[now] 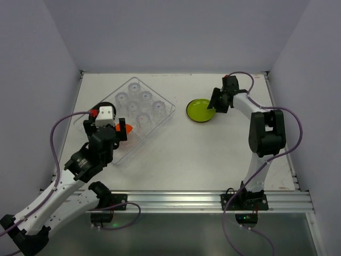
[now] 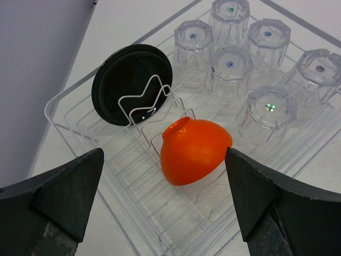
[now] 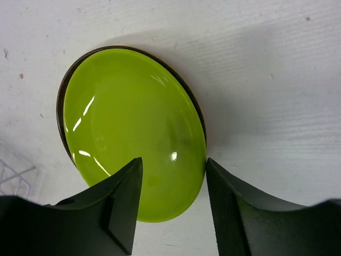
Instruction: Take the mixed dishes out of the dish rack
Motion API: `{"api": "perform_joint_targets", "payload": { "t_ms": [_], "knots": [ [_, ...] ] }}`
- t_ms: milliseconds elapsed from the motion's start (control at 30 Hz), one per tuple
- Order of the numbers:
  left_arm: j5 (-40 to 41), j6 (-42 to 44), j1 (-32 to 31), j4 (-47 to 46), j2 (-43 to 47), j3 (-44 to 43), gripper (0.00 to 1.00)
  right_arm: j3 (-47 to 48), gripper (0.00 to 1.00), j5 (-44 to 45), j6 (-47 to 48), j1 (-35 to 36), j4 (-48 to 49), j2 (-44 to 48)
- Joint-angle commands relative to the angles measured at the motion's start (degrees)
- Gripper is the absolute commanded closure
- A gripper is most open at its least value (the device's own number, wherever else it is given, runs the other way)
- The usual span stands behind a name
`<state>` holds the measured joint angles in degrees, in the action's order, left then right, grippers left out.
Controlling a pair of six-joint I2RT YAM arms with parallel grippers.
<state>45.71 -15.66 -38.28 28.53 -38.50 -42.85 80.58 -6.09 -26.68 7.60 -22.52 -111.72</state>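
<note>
The dish rack (image 1: 169,106) stands at the left of the table, its wire floor (image 2: 122,176) under my left gripper. In it are several clear cups (image 1: 145,96) (image 2: 229,66), upside down. A black plate (image 2: 120,80) stands on edge in the prongs. An orange-red bowl (image 1: 126,128) (image 2: 194,152) lies tipped over in the rack. My left gripper (image 1: 120,129) (image 2: 164,154) hovers wide open just short of the bowl. The lime-green plate (image 1: 198,111) (image 3: 128,128) lies on another dark plate on the table. My right gripper (image 1: 216,106) (image 3: 174,161) is open astride the plate's right rim.
White walls close in the table on the left, back and right. The right arm's elbow (image 1: 266,130) rises near the right side. A metal rail (image 1: 213,200) runs along the near edge. A corner of the rack's wire (image 3: 16,178) shows left of the green plate.
</note>
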Motion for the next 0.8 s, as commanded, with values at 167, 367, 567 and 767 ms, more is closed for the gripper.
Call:
{"api": "perform_joint_targets", "payload": {
  "t_ms": [167, 367, 567, 767],
  "knots": [
    [1.8, -1.6, 0.7, 0.2, -5.1, -4.1, 0.00, 6.2, 0.27, 4.1, 2.8, 1.7, -6.1, -1.8],
    [3.2, -3.8, 1.9, 2.9, -12.1, -8.4, 0.00, 4.2, 0.01, 7.6, 2.3, 1.7, -7.2, 2.0],
    [5.1, 0.2, 7.7, 2.2, -18.7, -12.6, 0.00, -14.7, 0.01, 6.2, 0.0, 2.3, 1.2, 25.1],
    [-4.9, 22.5, 13.2, -11.2, -24.1, -11.1, 0.00, -33.0, 0.01, -19.6, -7.2, 2.1, 18.7, 44.6]
  ]
}}
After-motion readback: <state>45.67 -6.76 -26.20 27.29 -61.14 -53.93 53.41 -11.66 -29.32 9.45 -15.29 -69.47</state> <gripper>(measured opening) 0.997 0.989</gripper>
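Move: The black plate stands in the rack about 18 cm ahead of my left hand, 9 cm to its left and some 12 cm below. The orange bowl is about 9 cm ahead, 4 cm right and 15 cm down, and the nearest glass about 27 cm ahead, straight on and 15 cm down. From my right hand, the green plate's middle lies about 2 cm ahead, 7 cm left and 3 cm below, with the brown plate directly under it. I keep my half-open right fingers at the green plate's right rim while they spread fully, then pull that hand away, up about 13 cm and back some 11, tipping the fingers up about 20 degrees. Meanwhile my left hand, still wide open, speeds up forward about 6 cm and then also left over the rack towards the black plate, tipping down and turning a little counter-clockwise. ##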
